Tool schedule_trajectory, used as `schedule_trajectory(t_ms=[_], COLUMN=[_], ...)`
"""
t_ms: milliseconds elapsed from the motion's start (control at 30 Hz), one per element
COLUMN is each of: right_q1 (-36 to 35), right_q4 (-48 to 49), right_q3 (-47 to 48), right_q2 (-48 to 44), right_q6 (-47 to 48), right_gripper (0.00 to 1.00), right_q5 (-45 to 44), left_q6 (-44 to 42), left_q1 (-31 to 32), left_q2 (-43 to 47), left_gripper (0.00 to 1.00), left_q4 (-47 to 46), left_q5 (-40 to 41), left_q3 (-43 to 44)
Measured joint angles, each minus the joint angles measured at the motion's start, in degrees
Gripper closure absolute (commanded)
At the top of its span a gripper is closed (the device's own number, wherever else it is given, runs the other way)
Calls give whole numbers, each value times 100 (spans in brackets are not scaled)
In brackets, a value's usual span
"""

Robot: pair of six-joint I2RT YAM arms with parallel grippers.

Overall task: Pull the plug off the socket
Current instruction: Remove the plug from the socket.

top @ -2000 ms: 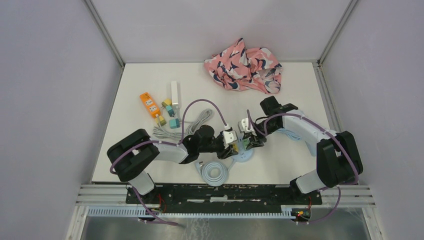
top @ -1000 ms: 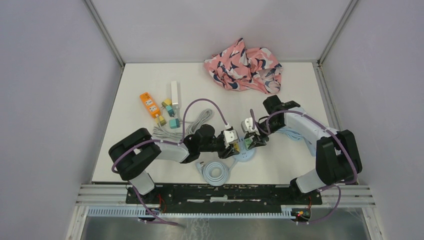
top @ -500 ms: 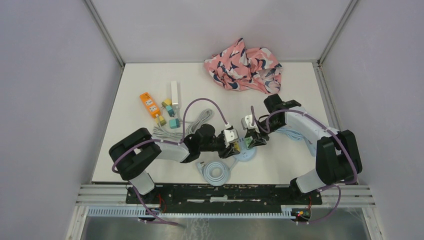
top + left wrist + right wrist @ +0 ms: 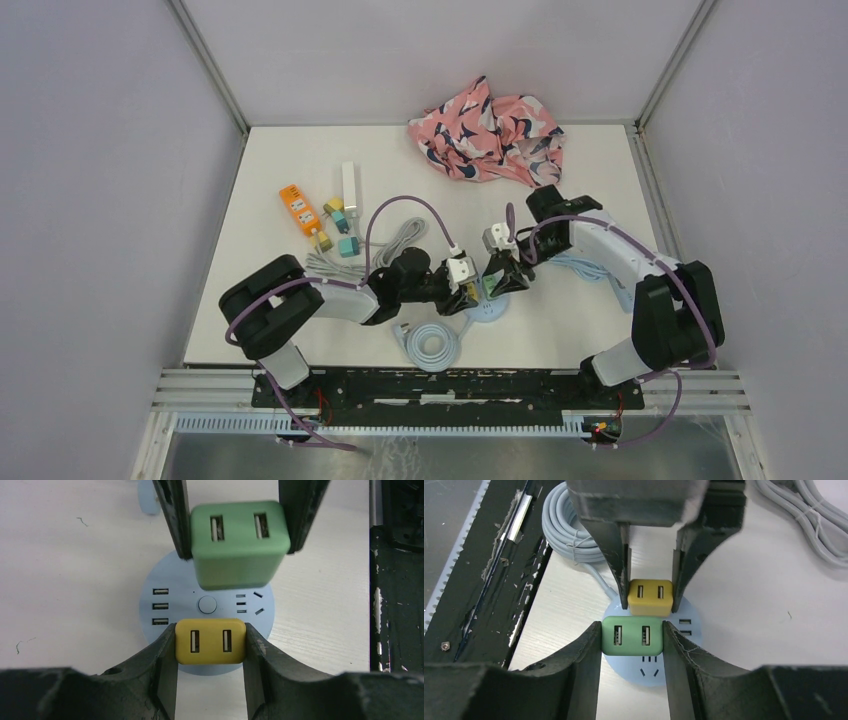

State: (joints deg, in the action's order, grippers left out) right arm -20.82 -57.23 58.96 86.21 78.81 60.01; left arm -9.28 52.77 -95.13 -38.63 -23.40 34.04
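A round light-blue socket lies on the white table between both arms. On its left side sits a yellow plug, and my left gripper is shut on it. My right gripper is shut on a green plug. In the left wrist view the green plug looms larger than the yellow one and looks raised above the socket. Its prongs are hidden. The right wrist view shows the yellow plug just beyond the green one, over the socket.
A coiled grey cable lies just in front of the socket and a grey cable bundle behind the left arm. An orange device, a white bar and small plugs sit at the left. Pink cloth lies at the back.
My right gripper has drawn up and slightly back with the green plug in it. The left gripper has stayed on the yellow plug.
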Motion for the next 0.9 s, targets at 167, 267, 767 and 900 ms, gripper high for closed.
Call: schedule_trajectory(t_ms=[167,267,767,900], right_q1=[509,704,857,857], right_q4=[-286,-525,-1753,-2245], right_q3=[76,122,1019,1064], right_q2=[0,2,321,437], right_q6=[173,302,343,800], right_gripper=[97,97,96,96], right_q5=[35,35,697,874], left_q6=[7,133,1609,2267], left_q1=[-2,-15,-570,-935], left_q2=[0,4,1633,1867], left_gripper=[72,38,0,1], left_q4=[0,11,293,273], left_q5=[35,81,802,551], left_q3=[0,11,-103,-214])
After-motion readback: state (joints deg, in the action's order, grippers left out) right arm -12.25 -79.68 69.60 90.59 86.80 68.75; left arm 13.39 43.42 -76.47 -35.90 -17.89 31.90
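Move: The left hand holds the yellow plug, still in the round socket, whose middle is some 2 cm right, 1 cm back and 3 cm below that hand. The green plug is in the right hand's grip, about 4 cm right of and 3 cm above the left hand. From the right hand the socket is about 2 cm left, 1 cm back, 6 cm below; the yellow plug is 4 cm left, level ahead, 3 cm below; the coiled cord 12 cm left, 11 cm back, 8 cm below. Rightward and slightly forward by about 3 cm, then up roughly 5 cm, the right hand carries the green plug away from the socket, keeping its pinch and tilting a little. The left hand first holds the yellow plug still, then opens wide, lets go and climbs about 10 cm while drawing forward and left, turning counter-clockwise. ##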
